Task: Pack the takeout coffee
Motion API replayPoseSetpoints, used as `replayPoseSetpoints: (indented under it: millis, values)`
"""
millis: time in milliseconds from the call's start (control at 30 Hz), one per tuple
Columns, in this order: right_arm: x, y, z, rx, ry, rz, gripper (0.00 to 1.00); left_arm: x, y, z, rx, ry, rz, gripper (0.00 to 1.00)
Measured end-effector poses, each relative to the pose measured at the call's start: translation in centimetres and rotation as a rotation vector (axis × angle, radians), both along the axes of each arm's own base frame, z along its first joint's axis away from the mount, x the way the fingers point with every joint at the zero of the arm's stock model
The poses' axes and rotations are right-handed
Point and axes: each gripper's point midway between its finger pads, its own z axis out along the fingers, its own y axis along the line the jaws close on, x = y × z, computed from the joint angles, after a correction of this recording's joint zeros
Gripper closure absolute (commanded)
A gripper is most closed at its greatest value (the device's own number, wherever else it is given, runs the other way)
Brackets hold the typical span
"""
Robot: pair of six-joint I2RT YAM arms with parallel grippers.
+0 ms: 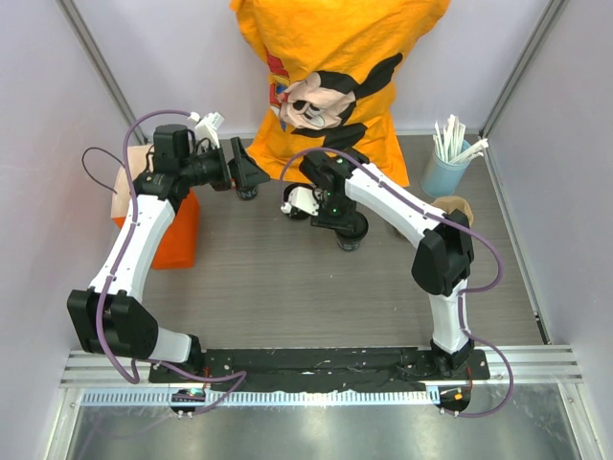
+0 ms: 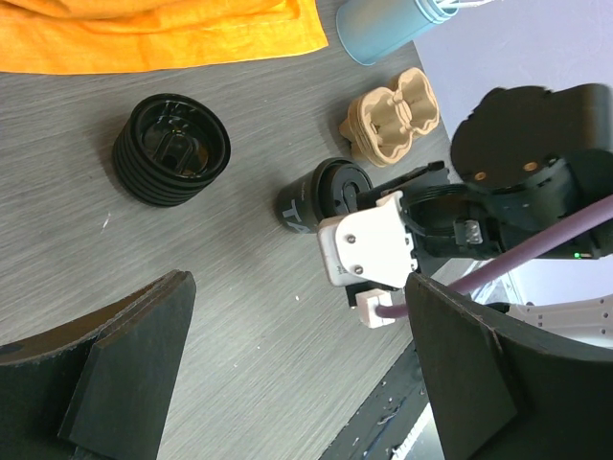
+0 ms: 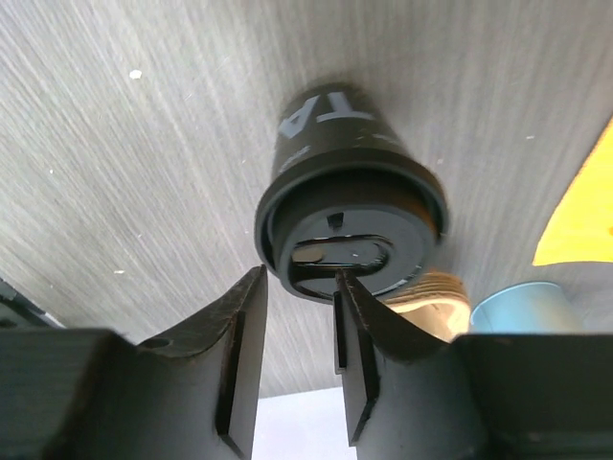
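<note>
The takeout coffee is a small black cup with a round black lid and white letters on its side. It stands on the grey table just right of centre. My right gripper hangs directly over it, open. One fingertip is beside the lid's rim and the other over the lid's recess, with a gap between them. The left wrist view shows the same cup under the right wrist. My left gripper is wide open and holds nothing, above the table near a lid stack. The orange paper bag stands at the left.
A tan pulp cup carrier and a blue cup of white straws sit at the back right. An orange cloth with a cartoon mouse hangs at the far edge. Pale walls close in both sides.
</note>
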Motion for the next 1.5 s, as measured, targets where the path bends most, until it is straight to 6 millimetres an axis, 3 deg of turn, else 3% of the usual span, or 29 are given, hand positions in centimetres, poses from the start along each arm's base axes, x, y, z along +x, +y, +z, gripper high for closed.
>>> replayPoseSetpoints:
  millis: [167,267,433,600,700,800,1000,1133,1233,1333,1500]
  values:
    - [0.3,0.6,1.0,0.034,-0.019,0.001,0.52,0.0,0.0,0.0,0.0,0.001,0.0,0.03]
    - [0.3,0.9,2.0,0.08,-0.024,-0.004,0.41,0.0,0.0,0.0,-0.002,0.002,0.0,0.03]
    - [0.1,0.3,6.3,0.243,-0.067,-0.064,0.23,-0.2,-0.4,-0.3,-0.006,0.01,-0.011,0.0]
    - [1.5,-4.2,12.3,0.492,-0.204,-0.258,0.08,-1.1,-2.9,-1.1,0.015,0.023,-0.076,0.0]
    - [1.2,-7.4,14.1,0.597,-0.258,-0.37,0.07,-1.7,-5.7,-2.3,0.049,0.049,-0.152,0.0]
    - [0.1,-8.7,14.2,0.673,-0.267,-0.437,0.07,-2.1,-8.6,-3.6,0.093,0.078,-0.226,0.0]
    - [-1.2,-10.2,11.9,0.767,-0.209,-0.548,0.07,-2.2,-13.7,-7.7,0.181,0.146,-0.35,0.0]
    - [-1.1,-11.5,11.1,0.797,-0.195,-0.613,0.07,-2.4,-15.6,-11.4,0.229,0.231,-0.391,0.0]
    - [-1.1,-12.1,11.7,0.83,-0.207,-0.636,0.07,-2.2,-16.3,-13.5,0.258,0.277,-0.4,0.0]
    - [-1.5,-12.5,12.6,0.867,-0.229,-0.639,0.07,-2.0,-17.1,-14.1,0.267,0.284,-0.407,0.0]
    - [-2.6,-12.6,13.8,0.912,-0.256,-0.624,0.07,-1.0,-18.4,-13.4,0.249,0.254,-0.415,0.0]
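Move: The lidded coffee cup stands about 25 cm to the right of my left hand, 4 cm nearer my base and some 22 cm below it. My right hand is almost on top of it, the cup's middle about 7 cm beneath and 1 cm ahead. The stack of black lids is roughly 12 cm to the left of the cup and 7 cm farther out; the cup carrier lies about 21 cm to the right of my right hand, 5 cm ahead and 10 cm below. I clear my right hand from the lidded cup, first straight up, then right towards the carrier, ending some 14 cm higher and 13 cm over, its fingers spreading from part-open to wide and the wrist swinging round clockwise. As it clears, my left hand, still wide open, sweeps about 18 cm right and 14 cm down towards that cup, past the lid stack, turning clockwise and tipping its fingers down. ##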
